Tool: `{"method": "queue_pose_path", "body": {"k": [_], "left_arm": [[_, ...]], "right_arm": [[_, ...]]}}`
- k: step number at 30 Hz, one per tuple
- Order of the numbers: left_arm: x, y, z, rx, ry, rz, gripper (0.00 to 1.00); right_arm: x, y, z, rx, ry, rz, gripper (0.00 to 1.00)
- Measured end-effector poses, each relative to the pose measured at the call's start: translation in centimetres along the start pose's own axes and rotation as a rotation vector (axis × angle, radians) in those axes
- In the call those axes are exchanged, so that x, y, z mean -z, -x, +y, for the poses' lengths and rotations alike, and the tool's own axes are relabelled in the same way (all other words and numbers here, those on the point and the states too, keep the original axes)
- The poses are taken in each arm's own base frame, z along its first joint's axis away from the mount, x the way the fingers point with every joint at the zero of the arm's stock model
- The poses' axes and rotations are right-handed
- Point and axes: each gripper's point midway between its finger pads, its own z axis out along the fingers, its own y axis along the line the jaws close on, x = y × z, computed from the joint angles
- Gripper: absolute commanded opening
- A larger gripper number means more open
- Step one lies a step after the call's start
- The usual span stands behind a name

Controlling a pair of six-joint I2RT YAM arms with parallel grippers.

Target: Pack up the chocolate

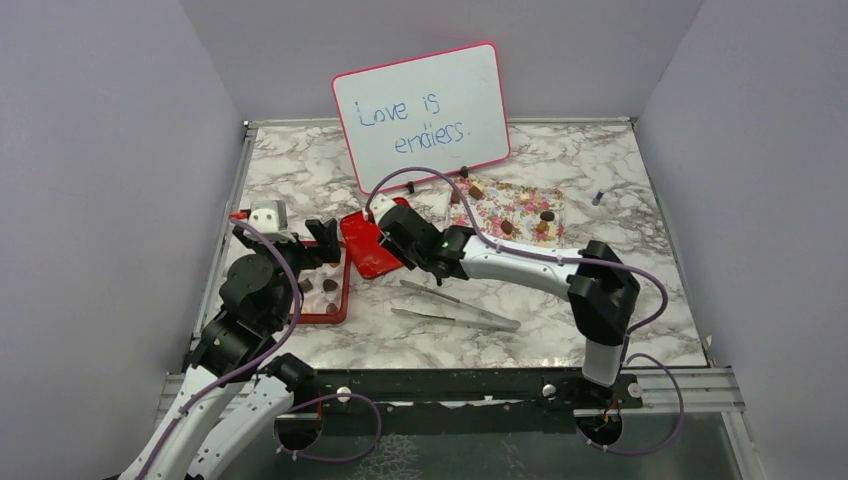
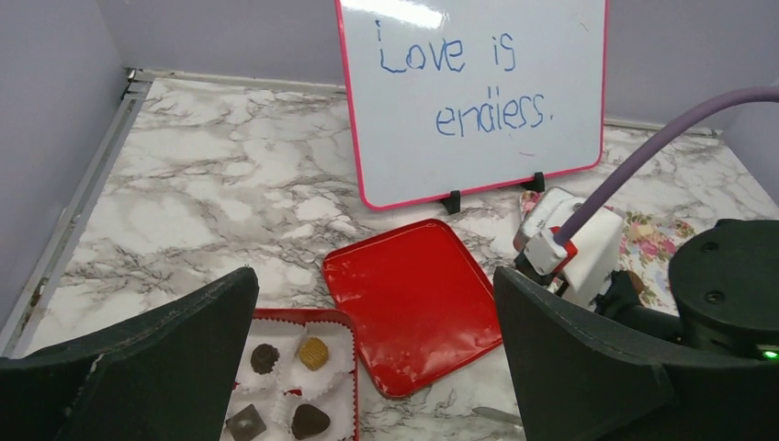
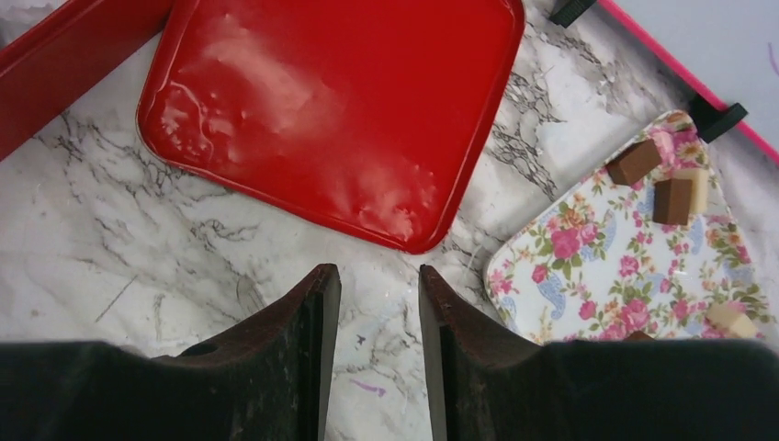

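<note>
Several pieces of chocolate (image 2: 313, 353) sit in white paper cups in the red box (image 2: 354, 386) at the left, also seen as chocolate (image 1: 330, 286) in the top view. More chocolate (image 3: 673, 200) lies on the flower-patterned tray (image 3: 634, 266). The red lid (image 2: 413, 303) lies flat between box and tray. My left gripper (image 2: 375, 276) hangs wide open above the box's far end, holding nothing. My right gripper (image 3: 377, 273) is low over bare marble by the lid's near corner, its jaws partly apart with nothing between them.
A pink-framed whiteboard (image 1: 420, 115) stands at the back. Metal tweezers (image 1: 455, 305) lie on the marble in front of the right arm. The tray (image 1: 510, 210) is right of the lid (image 1: 370, 245). A small dark-capped object (image 1: 597, 197) lies at the far right.
</note>
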Motion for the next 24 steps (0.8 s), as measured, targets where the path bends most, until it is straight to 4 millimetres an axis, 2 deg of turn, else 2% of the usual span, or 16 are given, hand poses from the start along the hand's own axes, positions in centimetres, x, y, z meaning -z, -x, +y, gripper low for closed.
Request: {"method": "queue_pose_path", "body": {"k": [4, 10, 18, 24], "left_arm": [[0.2, -0.4, 0.7, -0.008, 0.027, -0.006, 0.99], [0.9, 0.1, 1.6, 0.002, 0.051, -0.046, 0.99], [2.1, 1.3, 2.5, 0.031, 0.068, -0.121, 0.99], [2.9, 2.0, 3.1, 0.051, 0.083, -0.162, 0.99]], "right_arm": [[-2.2, -0.9, 0.6, 0.006, 0.027, 0.015, 0.41], [-3.6, -2.7, 2.4, 0.166, 0.186, -0.024, 0.43], [-3.6, -0.8, 5.6, 0.368, 0.442, -0.178, 0.42], [-5.6, -0.4, 8.3, 0.467, 0.574, -0.227, 0.41]]}}
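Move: The red lid's middle lies about 6 cm ahead of the right hand, 8 cm to its left and some 11 cm below. The open chocolate box stands roughly 23 cm to this hand's left and 3 cm back; the tongs lie some 8 cm back and 7 cm right. The flowered tray is about 12 cm ahead and 20 cm right. From the raised left hand, the lid is about 12 cm ahead, 8 cm right and 29 cm below. Down first, then left and down again, the empty right hand travels about 7 cm left and 6.5 cm down to the lid's near edge, swinging some 45 degrees counter-clockwise until its fingers point mostly left; they stay a bit under half open. The left hand, wide open, draws off left and back from the lid, about 4 cm, its fingers tipping slightly up. ##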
